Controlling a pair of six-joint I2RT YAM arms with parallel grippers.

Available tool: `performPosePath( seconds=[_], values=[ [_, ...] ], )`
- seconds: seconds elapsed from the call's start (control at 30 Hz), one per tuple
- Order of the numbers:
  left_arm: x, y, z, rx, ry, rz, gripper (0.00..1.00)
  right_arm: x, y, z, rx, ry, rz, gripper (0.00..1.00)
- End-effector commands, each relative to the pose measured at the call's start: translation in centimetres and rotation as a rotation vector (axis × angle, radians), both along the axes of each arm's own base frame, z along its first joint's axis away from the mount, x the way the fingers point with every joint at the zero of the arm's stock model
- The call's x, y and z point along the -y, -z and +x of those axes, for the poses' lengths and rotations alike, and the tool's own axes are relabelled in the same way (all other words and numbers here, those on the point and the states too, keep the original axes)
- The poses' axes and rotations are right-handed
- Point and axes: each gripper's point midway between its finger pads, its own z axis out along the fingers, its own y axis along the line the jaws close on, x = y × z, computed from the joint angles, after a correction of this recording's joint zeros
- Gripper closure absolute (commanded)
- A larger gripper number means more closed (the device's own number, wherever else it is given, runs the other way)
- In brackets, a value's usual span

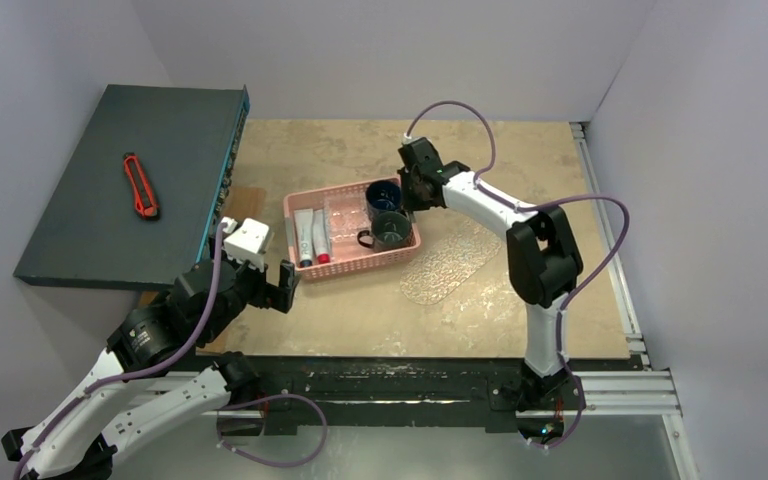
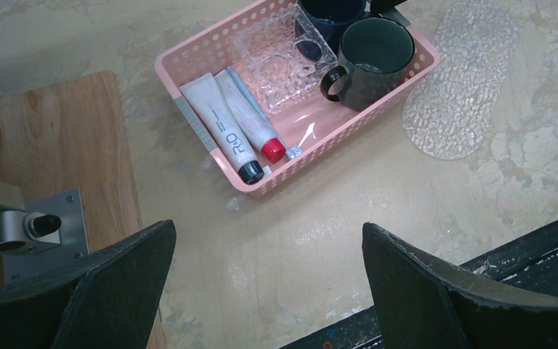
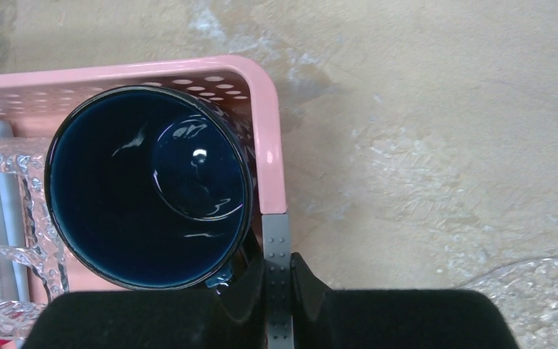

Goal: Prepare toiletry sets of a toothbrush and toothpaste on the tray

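A pink basket (image 1: 360, 265) holds a blue mug (image 1: 383, 195), a dark green mug (image 1: 392, 231) and two tubes (image 1: 312, 238). In the left wrist view one tube (image 2: 221, 127) has a black cap, the other (image 2: 253, 123) a red cap, with a slim pale-blue toothbrush (image 2: 244, 86) beside it. The clear oval tray (image 1: 450, 262) lies bare to the right of the basket. My right gripper (image 3: 277, 283) is shut on the grey studded strip (image 3: 276, 240) of the basket's rim (image 3: 265, 131), next to the blue mug (image 3: 145, 189). My left gripper (image 2: 269, 291) hangs open over bare table near the basket's left end.
A clear bumpy glass dish (image 2: 276, 58) lies inside the basket. A dark raised box (image 1: 130, 185) at the left carries a red utility knife (image 1: 140, 186). A wooden board (image 2: 43, 145) lies beside it. A metal rail (image 1: 605, 230) runs along the table's right edge.
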Motion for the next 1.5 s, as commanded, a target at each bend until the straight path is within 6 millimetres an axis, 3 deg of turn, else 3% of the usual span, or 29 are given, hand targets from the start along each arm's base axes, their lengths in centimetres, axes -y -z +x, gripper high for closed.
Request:
performPosePath(
  seconds=[0.0, 0.37, 0.67, 0.77, 1.0, 1.2, 1.47],
  values=[
    [0.1, -0.6, 0.5, 0.031, -0.014, -0.012, 0.00, 4.2, -2.4, 3.3, 0.093, 0.155, 0.015, 1.00],
    [0.0, -0.4, 0.7, 0.027, -0.024, 0.000, 0.00, 7.8, -2.5, 5.2, 0.100, 0.206, 0.003, 1.00],
    [0.1, -0.2, 0.8, 0.020, -0.027, 0.010, 0.00, 9.1, -1.7, 5.4, 0.095, 0.207, -0.025, 1.00],
    [0.1, -0.2, 0.9, 0.020, -0.029, 0.011, 0.00, 9.1, -2.4, 5.4, 0.108, 0.209, -0.022, 0.82],
    [0.1, -0.2, 0.8, 0.020, -0.029, 0.012, 0.00, 9.6, -5.0, 5.2, 0.150, 0.219, -0.015, 0.59],
    [-0.1, -0.3, 0.8, 0.025, -0.030, 0.007, 0.00, 11.2, -6.9, 4.1, 0.194, 0.264, -0.008, 0.54],
    [-0.1, -0.5, 0.7, 0.030, -0.025, 0.000, 0.00, 14.1, -6.0, 2.7, 0.192, 0.336, 0.015, 0.51]
  ],
)
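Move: The pink tray's middle lies about 15 cm left and 4 cm back of the right hand, which already grips its right end wall. The navy mug stands 7 cm left and 4 cm ahead, the dark green mug 5 cm left and 5 cm back; the clear bumpy mat lies 10 cm right and 12 cm back, lower down. From the idle left hand, the tray's middle is some 22 cm ahead, 15 cm right and well below. The pink tray, still pinched by its right end wall, is dragged level to the right and forward by the right hand, about 8 cm, while the hand turns some 10 degrees clockwise. The fingers then open and let go, and the hand backs off to the right and up about 6 cm, drawing slightly back as its fingertips tilt up. ##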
